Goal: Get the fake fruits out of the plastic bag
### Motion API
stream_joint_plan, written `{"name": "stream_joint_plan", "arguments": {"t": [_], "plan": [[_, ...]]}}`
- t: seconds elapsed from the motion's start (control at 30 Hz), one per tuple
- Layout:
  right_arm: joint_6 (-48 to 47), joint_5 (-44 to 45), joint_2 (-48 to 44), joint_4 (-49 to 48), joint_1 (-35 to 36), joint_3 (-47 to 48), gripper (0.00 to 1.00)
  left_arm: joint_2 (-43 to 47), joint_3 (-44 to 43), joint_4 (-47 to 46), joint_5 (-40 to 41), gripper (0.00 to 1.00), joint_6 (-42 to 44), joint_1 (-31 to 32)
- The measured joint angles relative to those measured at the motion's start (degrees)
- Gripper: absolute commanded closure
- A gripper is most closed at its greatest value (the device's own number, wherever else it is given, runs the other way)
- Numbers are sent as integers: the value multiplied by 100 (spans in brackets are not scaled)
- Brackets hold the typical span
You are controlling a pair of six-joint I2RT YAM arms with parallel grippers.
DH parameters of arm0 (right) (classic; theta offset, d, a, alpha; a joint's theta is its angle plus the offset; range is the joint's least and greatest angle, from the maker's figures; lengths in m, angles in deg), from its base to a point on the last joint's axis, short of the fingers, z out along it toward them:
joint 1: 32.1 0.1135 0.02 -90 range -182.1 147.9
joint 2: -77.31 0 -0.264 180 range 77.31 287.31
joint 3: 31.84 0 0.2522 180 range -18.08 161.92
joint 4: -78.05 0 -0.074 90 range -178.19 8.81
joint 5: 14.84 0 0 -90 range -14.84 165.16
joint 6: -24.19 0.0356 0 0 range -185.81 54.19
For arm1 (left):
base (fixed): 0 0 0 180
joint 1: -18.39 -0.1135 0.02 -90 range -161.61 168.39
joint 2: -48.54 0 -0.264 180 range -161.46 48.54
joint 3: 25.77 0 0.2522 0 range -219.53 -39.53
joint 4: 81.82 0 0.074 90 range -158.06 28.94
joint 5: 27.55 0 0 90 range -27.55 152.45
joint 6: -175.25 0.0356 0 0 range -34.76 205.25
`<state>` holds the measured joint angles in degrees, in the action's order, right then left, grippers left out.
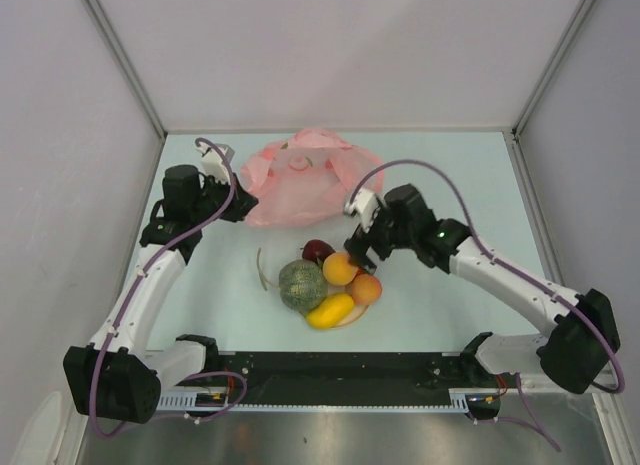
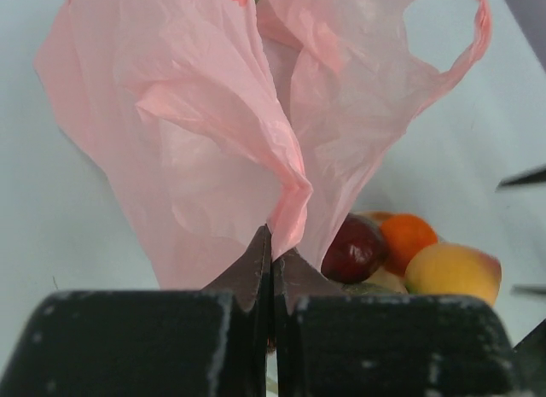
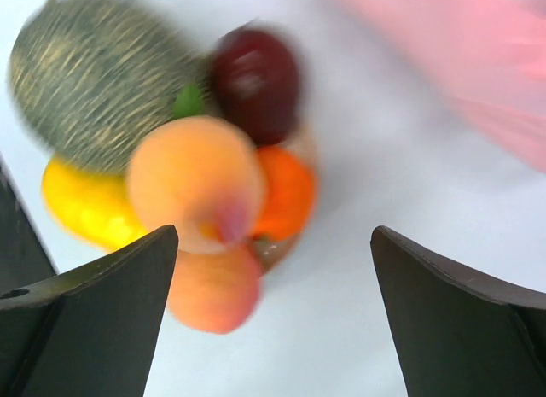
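Note:
The pink plastic bag lies crumpled at the back of the table. My left gripper is shut on a fold at its near left edge, and the left wrist view shows the film pinched between the closed fingertips. The fake fruits sit piled on a plate: netted melon, dark red apple, orange-coloured one, peach-coloured one, yellow oblong one. My right gripper hovers open just above the pile, nothing between its fingers; a peach-coloured fruit lies below.
The cream plate's rim shows right of the melon. Grey walls close in the table on three sides. Both arm bases stand at the near edge, with a black rail between them.

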<state>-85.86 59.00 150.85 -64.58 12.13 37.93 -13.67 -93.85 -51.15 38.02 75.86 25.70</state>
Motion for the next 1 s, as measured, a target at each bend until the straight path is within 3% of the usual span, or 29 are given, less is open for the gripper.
{"name": "stream_joint_plan", "arguments": {"t": [0.2,0.4,0.57,0.73,0.87,0.9,0.97,1.0], "plan": [[903,68,-289,-155,-1381,490,0,0,-63,1139,-129,100,938,0],[1360,195,-179,-302,-1989,501,0,-4,-168,1934,129,99,2046,0],[1587,232,-9,-518,-2376,498,0,-192,-214,1759,518,100,2267,0],[1755,197,142,-741,-2627,501,0,-892,-1049,1338,1884,100,1934,-164],[1858,173,190,-859,-2804,498,0,-846,-1443,564,2879,99,1764,-754],[1869,173,190,-892,-2841,498,0,-739,-1419,372,3093,59,1744,-905],[1897,173,190,-940,-2883,498,0,-562,-1335,142,3403,25,1781,-1071],[1904,170,190,-944,-2889,496,0,-476,-1298,103,3515,2,1775,-1097]]}}
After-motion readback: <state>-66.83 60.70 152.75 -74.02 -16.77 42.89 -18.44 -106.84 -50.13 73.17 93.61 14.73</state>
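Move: The left gripper is shut on the left edge of the pink plastic bag, whose middle lies about 11 cm ahead, 15 cm to the right and 16 cm below. From that hand, the dark red apple is some 7 cm back and 15 cm right, and the green melon 15 cm back and 11 cm right, both well below. The open right gripper has the upper peach about 4 cm back, 3 cm left and 5 cm below; from it the bag's middle is roughly 20 cm ahead and 11 cm left. Keep the left gripper pinched on the bag's edge and dip it about 5 cm down and back, then swing it left, up and forward, away from the fruit, to finish some 18 cm left of its start, turning counter-clockwise and starting to open only at the very end. Meanwhile draw the wide-open right gripper forward, right and up off the fruit pile, turning it clockwise. ##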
